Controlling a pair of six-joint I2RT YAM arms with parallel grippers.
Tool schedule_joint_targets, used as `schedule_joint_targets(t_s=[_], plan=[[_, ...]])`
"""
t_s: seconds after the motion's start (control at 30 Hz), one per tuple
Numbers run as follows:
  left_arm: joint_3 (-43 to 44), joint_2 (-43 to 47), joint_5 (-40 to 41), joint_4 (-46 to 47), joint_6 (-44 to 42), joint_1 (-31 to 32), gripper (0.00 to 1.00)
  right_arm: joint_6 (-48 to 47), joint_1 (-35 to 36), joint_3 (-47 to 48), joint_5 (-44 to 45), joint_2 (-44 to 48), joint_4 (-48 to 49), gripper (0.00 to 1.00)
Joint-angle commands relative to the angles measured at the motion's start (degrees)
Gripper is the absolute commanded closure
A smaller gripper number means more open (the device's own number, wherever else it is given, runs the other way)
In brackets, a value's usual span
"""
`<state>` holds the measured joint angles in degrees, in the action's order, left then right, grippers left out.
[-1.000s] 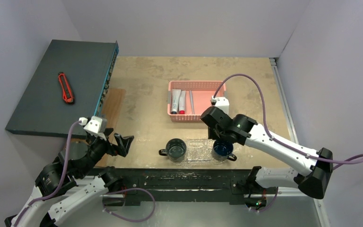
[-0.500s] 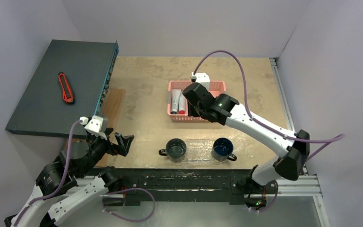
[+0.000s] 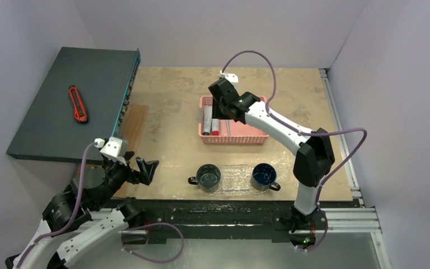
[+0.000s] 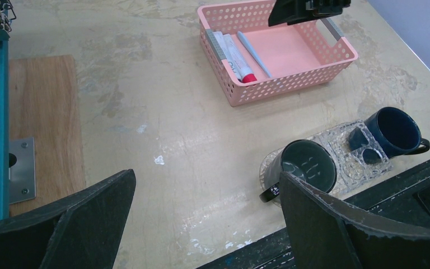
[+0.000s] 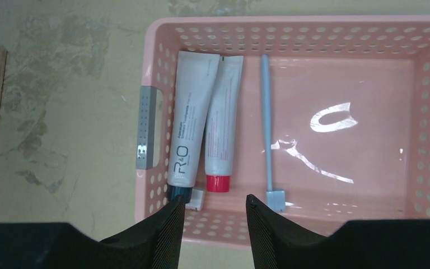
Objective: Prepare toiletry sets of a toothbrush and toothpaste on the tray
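Observation:
On the transparent tray (image 3: 236, 178) near the front edge stand a dark green mug (image 3: 208, 177) and a blue mug (image 3: 264, 176). Further back, the pink basket (image 3: 241, 131) holds a tube with a dark cap (image 5: 193, 117), a red-capped tube (image 5: 223, 123) and a pale-blue toothbrush (image 5: 267, 129), lying side by side. My right gripper (image 5: 215, 203) hovers over the basket's left part, open, its jaws just short of the tube caps, nothing between them. My left gripper (image 4: 207, 185) is wide open and empty, left of the green mug (image 4: 308, 165).
A dark grey box (image 3: 61, 117) with a red utility knife (image 3: 78, 103) on it sits at the left. A wooden board (image 3: 134, 126) lies beside the box. A small white piece (image 5: 197, 199) shows under the dark-capped tube.
My right arm has swung from the blue mug on the tray back to the basket, and its jaws have widened. The left arm has not moved.

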<state>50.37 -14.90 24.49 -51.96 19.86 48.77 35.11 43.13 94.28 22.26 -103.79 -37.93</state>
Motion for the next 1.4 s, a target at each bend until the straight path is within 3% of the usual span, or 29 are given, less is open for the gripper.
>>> schedule_joint_targets(t_s=[0.0, 0.53, 1.37], plan=[[0.3, 0.2, 4.3, -0.7, -1.0, -0.8, 0.0, 1.9, -0.6, 4.4, -2.1, -3.3, 2.7, 0.53], [0.3, 0.8, 3.9, -0.6, -1.0, -0.8, 0.0, 5.3, -2.9, 10.1, -7.4, -15.3, 5.7, 0.53], [0.2, 0.8, 3.7, -0.5, -1.1, -0.8, 0.0, 7.4, -4.2, 11.6, -13.2, -24.8, 8.3, 0.53]])
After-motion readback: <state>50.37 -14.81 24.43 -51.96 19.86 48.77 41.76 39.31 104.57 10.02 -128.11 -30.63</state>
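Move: The dark-capped toothpaste lies in the left end of the pink basket, about 6 cm ahead of the right hand, 6 cm to its left and 16 cm below. At that same forward distance, the red-capped toothpaste lies some 3 cm to the right of it, the toothbrush about 8 cm to the right of it, and the basket's left rim 3 cm to the left of it. From the left hand the dark-capped toothpaste lies roughly 29 cm ahead, 20 cm right and 24 cm below. Towards the dark-capped toothpaste the right hand sinks about 13 cm, working some 5 cm forward and 5 cm left as it goes, with most of the forward reach done early. The wrist tips the fingers 10 to 15 degrees further downward, and they stay half open, one either side of the tube as seen from the wrist; contact can't be made out. ##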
